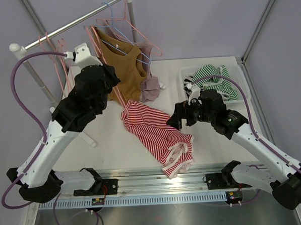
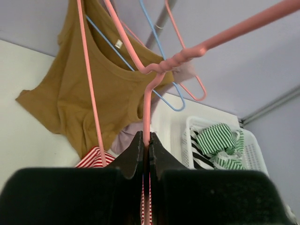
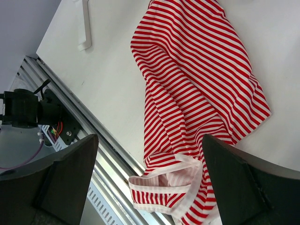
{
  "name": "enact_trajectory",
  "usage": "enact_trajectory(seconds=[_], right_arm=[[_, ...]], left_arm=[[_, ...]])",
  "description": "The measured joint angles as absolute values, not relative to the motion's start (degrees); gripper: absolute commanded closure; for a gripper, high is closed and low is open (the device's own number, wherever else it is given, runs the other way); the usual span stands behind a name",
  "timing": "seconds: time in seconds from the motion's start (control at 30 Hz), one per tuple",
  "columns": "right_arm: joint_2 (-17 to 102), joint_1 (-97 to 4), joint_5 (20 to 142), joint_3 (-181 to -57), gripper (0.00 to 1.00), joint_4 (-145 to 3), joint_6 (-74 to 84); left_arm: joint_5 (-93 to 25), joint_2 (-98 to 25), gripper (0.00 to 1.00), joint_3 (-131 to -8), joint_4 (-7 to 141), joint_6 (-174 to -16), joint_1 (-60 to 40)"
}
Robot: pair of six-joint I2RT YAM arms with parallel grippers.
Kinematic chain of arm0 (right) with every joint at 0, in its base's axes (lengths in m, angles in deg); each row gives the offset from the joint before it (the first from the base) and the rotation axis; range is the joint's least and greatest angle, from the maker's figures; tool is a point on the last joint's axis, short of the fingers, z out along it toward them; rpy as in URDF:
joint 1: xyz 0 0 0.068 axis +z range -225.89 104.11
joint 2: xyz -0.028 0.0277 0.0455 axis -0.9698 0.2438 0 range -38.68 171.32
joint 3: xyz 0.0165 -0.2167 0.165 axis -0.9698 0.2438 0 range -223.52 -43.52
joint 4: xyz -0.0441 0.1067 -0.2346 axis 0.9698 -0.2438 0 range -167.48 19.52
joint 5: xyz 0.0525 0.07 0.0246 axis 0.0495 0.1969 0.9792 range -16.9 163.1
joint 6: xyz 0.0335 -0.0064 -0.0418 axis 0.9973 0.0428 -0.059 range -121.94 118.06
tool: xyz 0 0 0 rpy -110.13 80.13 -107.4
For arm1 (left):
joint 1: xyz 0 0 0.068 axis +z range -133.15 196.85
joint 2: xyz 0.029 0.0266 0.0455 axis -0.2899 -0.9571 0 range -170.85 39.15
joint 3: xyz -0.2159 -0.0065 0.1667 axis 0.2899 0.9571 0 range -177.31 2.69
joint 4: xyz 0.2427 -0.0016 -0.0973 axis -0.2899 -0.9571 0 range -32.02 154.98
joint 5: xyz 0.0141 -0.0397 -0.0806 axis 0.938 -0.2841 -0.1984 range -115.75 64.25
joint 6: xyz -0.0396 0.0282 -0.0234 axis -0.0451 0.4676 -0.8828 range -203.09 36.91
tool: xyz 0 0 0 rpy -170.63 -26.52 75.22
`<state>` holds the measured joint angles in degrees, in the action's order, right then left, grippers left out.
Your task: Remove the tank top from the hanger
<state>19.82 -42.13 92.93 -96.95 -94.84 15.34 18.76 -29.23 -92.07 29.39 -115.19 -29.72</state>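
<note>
The red-and-white striped tank top (image 1: 154, 130) lies stretched over the table, its strap end drooping over the front edge (image 3: 197, 79). Its upper end reaches the foot of a pink hanger (image 2: 147, 108); I cannot tell whether it still hangs on that wire. My left gripper (image 2: 146, 136) is shut on the hanger's pink wire, raised near the rack (image 1: 113, 80). Just above the tank top's right side, my right gripper (image 1: 180, 120) stands wide open with nothing between its fingers (image 3: 150, 140).
A brown top (image 1: 125, 68) hangs on a blue hanger from the rack rail (image 1: 75, 23), with a lilac garment (image 1: 150, 88) behind it. A white basket (image 1: 188, 70) holding green striped clothes sits at the back right. A metal rail (image 1: 159, 175) runs along the front edge.
</note>
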Motion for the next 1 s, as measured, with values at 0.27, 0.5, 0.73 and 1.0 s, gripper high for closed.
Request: enact_trajectory(seconds=[0.27,0.5,0.73,1.0], right_arm=[[20.1,-42.1,92.7,-97.3,0.00,-93.4,16.3],[19.2,-42.1,93.0,-97.6,0.01,-93.0,16.3],[19.0,-42.1,93.7,-97.9,0.01,-92.8,16.2],[21.9,-42.1,94.3,-97.9,0.01,-92.6,15.7]], left_arm=[[7.0,-37.6,1.00,-103.7,20.6,-117.5,-13.3],[-4.8,-43.5,1.00,-111.6,17.7,-119.9,-2.0],[-8.4,-42.9,1.00,-105.7,18.6,-123.7,4.1],[-10.4,-41.8,1.00,-94.7,19.7,-125.9,7.5]])
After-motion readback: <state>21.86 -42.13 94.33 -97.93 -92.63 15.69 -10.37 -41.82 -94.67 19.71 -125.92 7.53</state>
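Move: The left hand holds the empty pink hanger; the bare stretch of rail it is being taken to lies roughly 16 cm ahead, 20 cm left and a little above. The empty hangers already hung beyond the striped clothes' old place are about 12 cm ahead, 22 cm left and 5 cm lower; the brown tank top hangs some 16 cm ahead, 3 cm left and 10 cm lower. From the right hand, that rail spot is about 22 cm forward, 40 cm left and 26 cm up. Forward and left together at first, about 10 cm each way in all, the left hand carries the pinched hanger past the near side of the brown tank top towards the rail's left part, then sinks about 10 cm while still easing left. Its fingers stay shut as the wrist tips down some 20 degrees and turns slightly counter-clockwise. The right hand hovers open by the red-striped tank top, bobbing up about 2 cm and most of the way back. ##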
